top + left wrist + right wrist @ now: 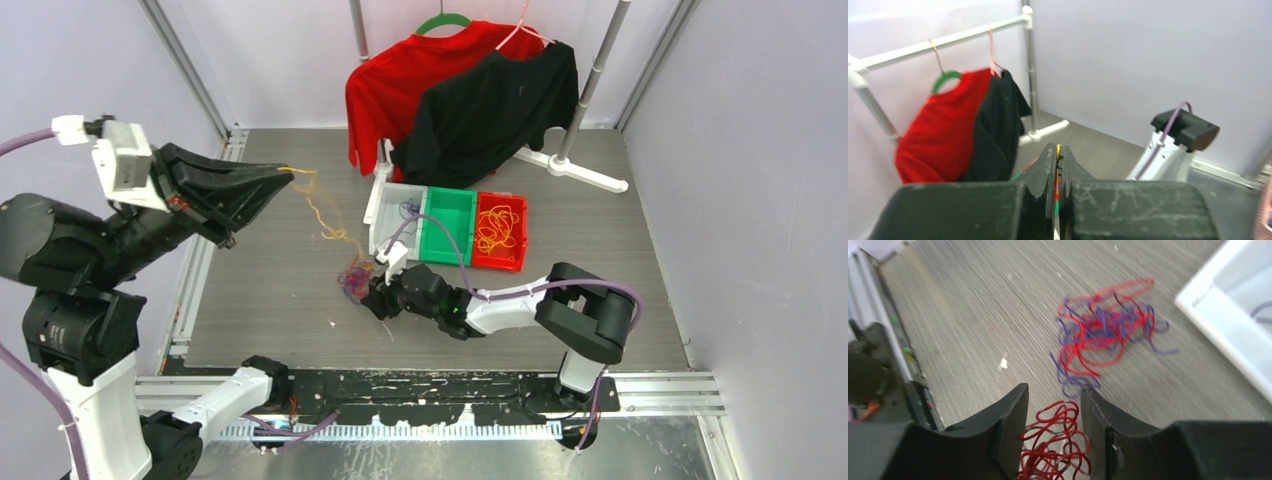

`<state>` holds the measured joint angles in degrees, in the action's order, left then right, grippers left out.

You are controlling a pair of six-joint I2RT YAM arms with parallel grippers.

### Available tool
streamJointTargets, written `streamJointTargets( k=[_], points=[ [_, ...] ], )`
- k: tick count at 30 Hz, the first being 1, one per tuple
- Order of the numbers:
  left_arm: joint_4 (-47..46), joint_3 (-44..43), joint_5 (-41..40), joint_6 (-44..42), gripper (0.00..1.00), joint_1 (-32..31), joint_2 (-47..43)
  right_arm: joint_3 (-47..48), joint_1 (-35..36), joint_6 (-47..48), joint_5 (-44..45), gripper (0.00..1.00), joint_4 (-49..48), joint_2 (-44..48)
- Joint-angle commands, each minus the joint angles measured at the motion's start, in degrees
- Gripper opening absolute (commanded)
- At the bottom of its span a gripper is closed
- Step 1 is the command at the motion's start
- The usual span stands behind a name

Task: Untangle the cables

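My left gripper [288, 177] is raised at the left and shut on a thin yellow-orange cable [318, 210]. The cable hangs down to a small purple and red tangle [355, 278] on the table. In the left wrist view the jaws [1058, 150] are closed with the yellow strand [1058, 147] pinched at their tip. My right gripper [375, 300] is low on the table just in front of the tangle. In the right wrist view its jaws [1054, 395] stand narrowly apart, with a bunch of red cable [1058, 440] between them. The purple and red tangle [1103, 327] lies just beyond the fingertips.
Three bins stand side by side behind the tangle: white [385, 222] with a purple strand, green [447, 240], and red [519, 262] holding yellow-orange cables. A clothes rack with a red shirt [385, 85] and a black shirt [490, 105] stands at the back; its base [580, 172] reaches right.
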<state>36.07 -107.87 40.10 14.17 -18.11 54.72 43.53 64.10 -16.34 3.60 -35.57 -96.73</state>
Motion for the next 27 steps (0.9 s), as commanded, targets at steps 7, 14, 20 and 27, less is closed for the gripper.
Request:
streamJointTargets(
  k=[7,14,20,27],
  points=[
    [-4.6,-9.5,-12.1,-11.3,0.0,0.0,3.7,-4.9,-0.2,-2.6,6.1,0.54,-8.2,-2.5],
    [-2.9,-5.1,-11.3,-11.3,0.0,-0.1,2.6,-4.1,-0.1,-1.4,7.1,0.98,-5.5,2.9],
    [-0.6,3.2,-8.3,-11.8,0.0,0.0,-0.3,0.4,-0.2,1.8,6.3,1.0,2.1,12.4],
    [0.9,10.0,-2.9,-12.6,0.0,0.0,-2.7,6.1,-0.2,3.4,3.4,1.0,13.2,23.0]
  ],
)
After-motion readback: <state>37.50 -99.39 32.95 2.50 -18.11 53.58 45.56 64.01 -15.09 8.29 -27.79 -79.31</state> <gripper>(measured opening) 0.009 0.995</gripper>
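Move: The right hand holds the red cable bundle low over the table; the bare spot where it goes is about 4 cm to its right, 1 cm back and 8 cm below. The red-purple tangle lies some 6 cm ahead and 5 cm left of that hand, and the white bin's middle roughly 20 cm ahead and 4 cm right. From the left hand, high up with the yellow cable, that spot is about 7 cm ahead, 10 cm right and 56 cm below. The right hand sinks about 5 cm while easing a little to the right, spreads its half-open fingers wide to let go of the red cable beside the tangle, then climbs straight up some 17 cm with the fingers open. Meanwhile the left hand keeps its shut grip on the yellow cable, rising about 5 cm and then reaching forward about 5 cm as it sinks roughly 10 cm, so the cable's lower part comes over the right gripper. ##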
